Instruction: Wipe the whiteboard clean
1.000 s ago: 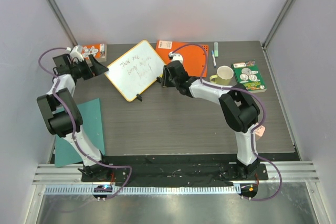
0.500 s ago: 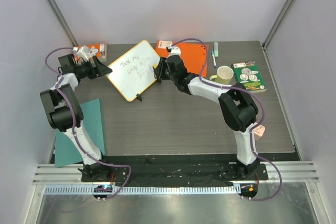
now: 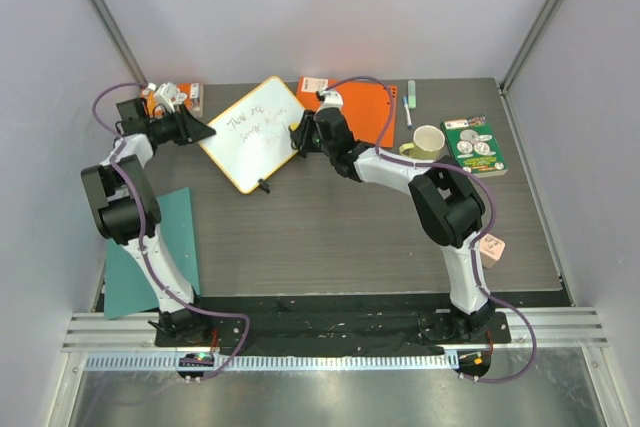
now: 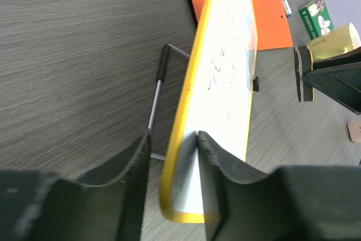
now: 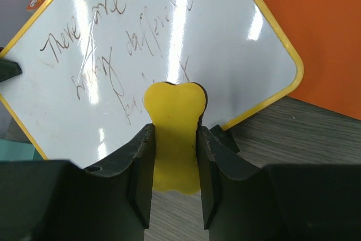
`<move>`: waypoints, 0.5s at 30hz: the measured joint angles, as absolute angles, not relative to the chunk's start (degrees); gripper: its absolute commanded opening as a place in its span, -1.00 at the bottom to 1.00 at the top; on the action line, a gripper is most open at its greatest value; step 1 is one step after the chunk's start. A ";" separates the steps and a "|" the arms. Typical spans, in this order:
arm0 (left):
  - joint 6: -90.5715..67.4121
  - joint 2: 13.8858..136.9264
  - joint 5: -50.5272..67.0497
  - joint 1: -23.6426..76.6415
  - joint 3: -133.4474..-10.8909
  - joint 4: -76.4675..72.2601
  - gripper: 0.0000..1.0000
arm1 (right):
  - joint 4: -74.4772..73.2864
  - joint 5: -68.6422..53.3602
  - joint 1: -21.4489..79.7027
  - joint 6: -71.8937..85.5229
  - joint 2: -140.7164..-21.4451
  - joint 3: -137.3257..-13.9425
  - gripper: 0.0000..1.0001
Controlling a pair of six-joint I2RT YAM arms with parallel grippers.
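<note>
The whiteboard (image 3: pixel 255 132) stands tilted on a wire stand at the back of the table. It has a yellow rim and dark handwriting (image 5: pixel 107 60) across its face. My left gripper (image 3: pixel 203 129) is at the board's left corner, jaws straddling the yellow rim (image 4: pixel 179 156). One finger (image 4: pixel 210 156) touches the white face; the other finger (image 4: pixel 138 162) stands a little off the back, so the gripper is open. My right gripper (image 3: pixel 300 135) is shut on a yellow eraser (image 5: pixel 172 122). The eraser's tip lies against the board's lower right part.
An orange sheet (image 3: pixel 372 112) lies behind the board on the right, with a marker (image 3: pixel 409 102), a cream mug (image 3: pixel 428 142) and a green box (image 3: pixel 475 145) beyond. A teal sheet (image 3: pixel 165 247) lies at the left edge. An orange packet (image 3: pixel 182 97) sits behind my left gripper.
My left gripper has moved onto the board's left corner and its jaws have narrowed round the rim. My right gripper has carried the eraser left onto the board's face.
</note>
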State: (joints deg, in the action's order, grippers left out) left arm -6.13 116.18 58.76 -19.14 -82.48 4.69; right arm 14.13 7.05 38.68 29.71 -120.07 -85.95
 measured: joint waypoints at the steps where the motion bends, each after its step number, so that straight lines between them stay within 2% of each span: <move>1: -6.00 116.18 58.81 -19.14 -82.48 4.69 -0.78 | 14.28 7.05 38.68 29.78 -120.05 -85.95 -0.98; 2: -6.00 116.18 58.96 -19.14 -82.48 4.73 -1.00 | 14.52 7.03 38.68 29.87 -120.05 -85.95 -0.98; 6: -8.60 115.24 65.52 -18.98 -82.46 5.34 -1.00 | 15.09 7.05 38.68 29.93 -120.05 -86.06 -0.98; 15: -5.43 114.87 66.06 -18.85 -84.34 11.18 -1.00 | 17.37 7.16 38.68 29.80 -121.86 -87.24 -0.98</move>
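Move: The left hand's part-open fingers already straddle the whiteboard's left corner; the board's middle lies about 11 cm to that hand's right, level with it ahead, and some 2 cm lower. The orange book is roughly 12 cm left and 10 cm farther out, well below. For the right hand, already gripping the yellow eraser, the board's middle is about 9 cm left and 3 cm down; the orange folder is 13 cm right, 7 cm ahead, on the table. Closing fast from a part-open gap to nearly shut, the left fingers pinch the whiteboard by its left corner, the hand being carried some 2 cm each back, right and up and turning slightly clockwise before it stays there holding. The right hand keeps its grip on the eraser and eases about 1 cm forward and left over the board's right side. ##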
